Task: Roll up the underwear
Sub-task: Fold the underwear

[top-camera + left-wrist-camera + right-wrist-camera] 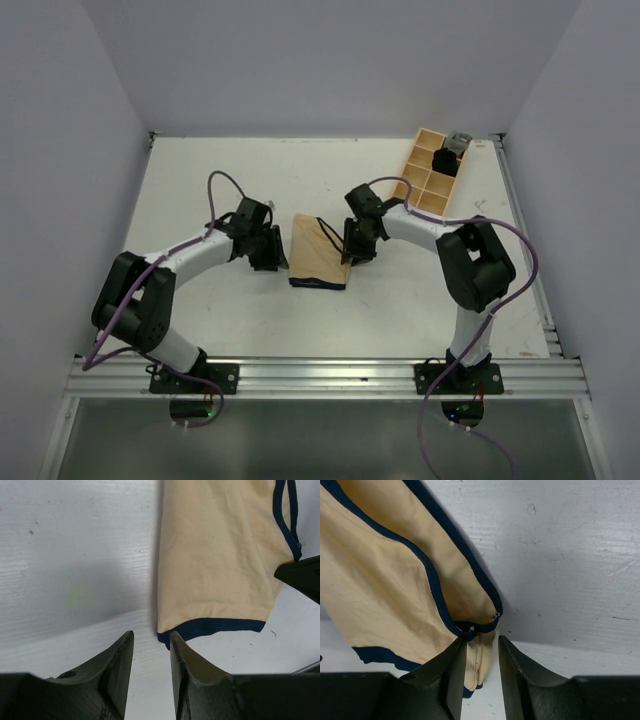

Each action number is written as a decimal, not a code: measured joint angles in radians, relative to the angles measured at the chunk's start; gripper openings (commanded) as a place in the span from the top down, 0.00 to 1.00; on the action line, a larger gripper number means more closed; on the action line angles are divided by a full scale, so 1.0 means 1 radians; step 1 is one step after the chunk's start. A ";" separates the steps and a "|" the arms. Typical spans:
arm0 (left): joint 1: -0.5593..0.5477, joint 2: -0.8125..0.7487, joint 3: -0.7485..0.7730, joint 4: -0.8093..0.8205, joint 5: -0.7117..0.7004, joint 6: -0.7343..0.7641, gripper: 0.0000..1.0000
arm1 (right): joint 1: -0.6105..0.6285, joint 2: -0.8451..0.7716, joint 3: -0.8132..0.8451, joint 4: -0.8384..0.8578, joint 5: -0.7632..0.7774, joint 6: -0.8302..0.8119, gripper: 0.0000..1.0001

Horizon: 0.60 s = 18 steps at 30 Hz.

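Observation:
The underwear (320,250) lies flat on the white table between my two arms, tan-beige with dark navy trim along its near hem. My left gripper (273,252) stands at its left edge. In the left wrist view that gripper (151,635) is open over bare table, just short of the underwear's (220,560) hem corner. My right gripper (352,250) is at the garment's right edge. In the right wrist view its jaws (481,641) stand apart around a folded corner of the underwear (385,580); the fabric rests against the left finger (455,675) and is not pinched.
A light wooden compartment tray (415,165) stands at the back right, with a dark item (446,160) in one cell. The table's metal rail (330,375) runs along the near edge. Walls close in the left, right and back sides.

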 measured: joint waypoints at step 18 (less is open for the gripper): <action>0.061 0.074 0.086 0.008 0.063 0.001 0.59 | 0.000 -0.005 -0.041 0.037 -0.031 0.008 1.00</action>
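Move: The spot where the underwear's two dark bands meet on its right edge sits between my right hand's open fingertips, about 1 cm below and level otherwise. The underwear's middle is some 6 cm left of that hand and 1 cm ahead. The divided box stands roughly 18 cm ahead and 16 cm right of it. From my left hand, that band joint lies about 13 cm right and 1 cm ahead, 3 cm below. I shut my right fingers and pinch the underwear at the band joint on its right edge, staying almost in place, down barely half a centimetre, easing back slightly at the end. Meanwhile my left hand, empty and still part open, travels about 3 cm forward alongside the underwear's left edge, clear of the cloth, rising a little at the end. ##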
